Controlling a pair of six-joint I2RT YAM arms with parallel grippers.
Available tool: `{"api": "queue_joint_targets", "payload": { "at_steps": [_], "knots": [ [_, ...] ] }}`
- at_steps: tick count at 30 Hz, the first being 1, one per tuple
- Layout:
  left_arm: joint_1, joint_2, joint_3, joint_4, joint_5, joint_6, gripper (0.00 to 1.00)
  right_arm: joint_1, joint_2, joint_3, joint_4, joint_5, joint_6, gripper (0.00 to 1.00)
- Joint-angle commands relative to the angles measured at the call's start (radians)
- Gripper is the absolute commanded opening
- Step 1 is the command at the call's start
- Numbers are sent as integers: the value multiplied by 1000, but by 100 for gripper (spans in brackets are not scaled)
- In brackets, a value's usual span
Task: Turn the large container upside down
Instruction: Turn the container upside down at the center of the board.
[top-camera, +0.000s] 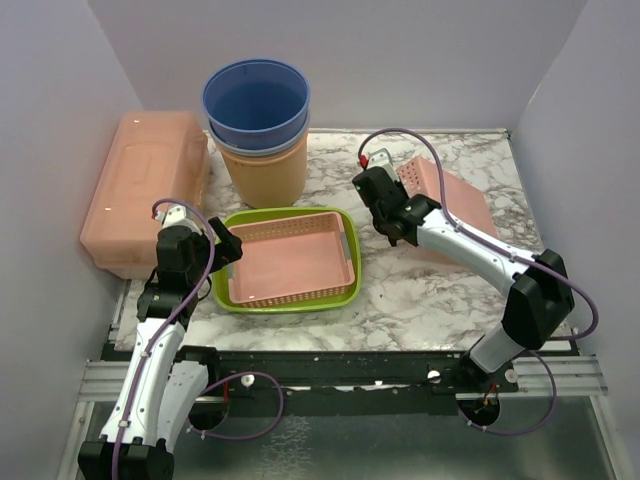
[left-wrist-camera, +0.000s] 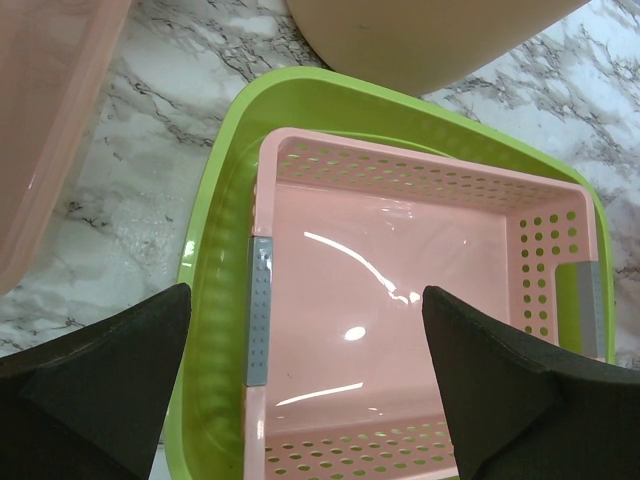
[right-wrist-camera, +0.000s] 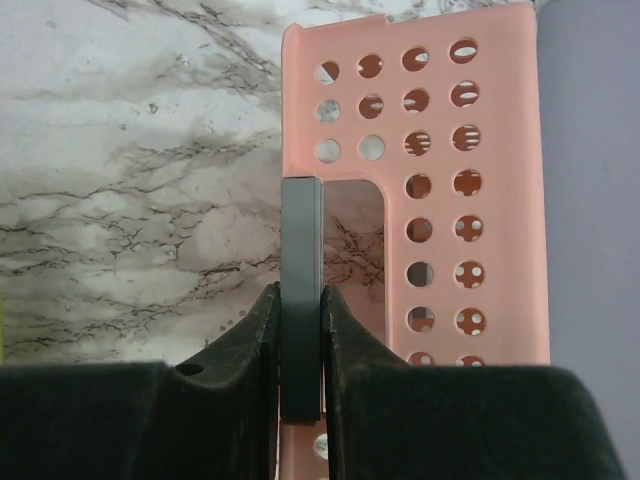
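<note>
A pink perforated container (top-camera: 455, 205) sits at the right of the marble table, tipped so its smooth base faces up. My right gripper (top-camera: 395, 215) is shut on the grey handle bar (right-wrist-camera: 301, 230) at its near end wall (right-wrist-camera: 500, 150); both pads press the bar in the right wrist view, where the gripper (right-wrist-camera: 300, 295) fills the bottom. A second pink perforated basket (top-camera: 295, 262) rests upright inside a green tray (top-camera: 290, 300). My left gripper (top-camera: 228, 245) hangs open over the tray's left rim (left-wrist-camera: 215, 260), nothing between its fingers (left-wrist-camera: 110, 380), with that basket (left-wrist-camera: 390, 260) below.
A blue bucket (top-camera: 257, 105) is nested in a tan one (top-camera: 265, 172) at the back. A big pink lidded box (top-camera: 145, 185) lies along the left wall. White walls close in the left, back and right sides.
</note>
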Motion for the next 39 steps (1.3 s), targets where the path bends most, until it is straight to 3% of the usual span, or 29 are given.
{"api": "queue_joint_targets", "payload": {
  "at_steps": [1,3,6,9,19,26,33,39],
  "knots": [
    [7,-3,-7,18,17,7,99,4,60,36,-121,-81,104,4],
    [8,-5,-7,17,16,6,99,4,73,34,-138,-78,156,5],
    [8,-8,-7,17,14,7,99,4,49,-4,-92,-145,164,22],
    [8,-8,-7,18,15,7,99,4,29,-23,-67,-169,171,27],
    [8,-13,-8,17,8,4,99,4,-45,-107,-36,-351,207,35],
    [8,-10,-8,18,11,4,99,4,-171,-156,-3,-365,291,39],
    [8,-12,-8,17,7,4,99,0,-365,-322,25,-142,594,78],
    [8,-13,-8,17,7,4,99,-9,-460,-440,-77,-186,1054,94]
  ]
}}
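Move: The right hand still pinches the large container's grey handle; the container's middle is about 10 cm right, 5 cm back and 8 cm lower. Its landing spot on the board is some 11 cm right, 9 cm back and 16 cm below. The green tray lies about 18 cm left, 14 cm back; the bucket stack 22 cm left, level with the hand. From the idle left hand, the spot is roughly 39 cm right, 5 cm ahead. The right hand dips some 6 cm, opens wide to release the container's handle, and backs off about 8 cm. ##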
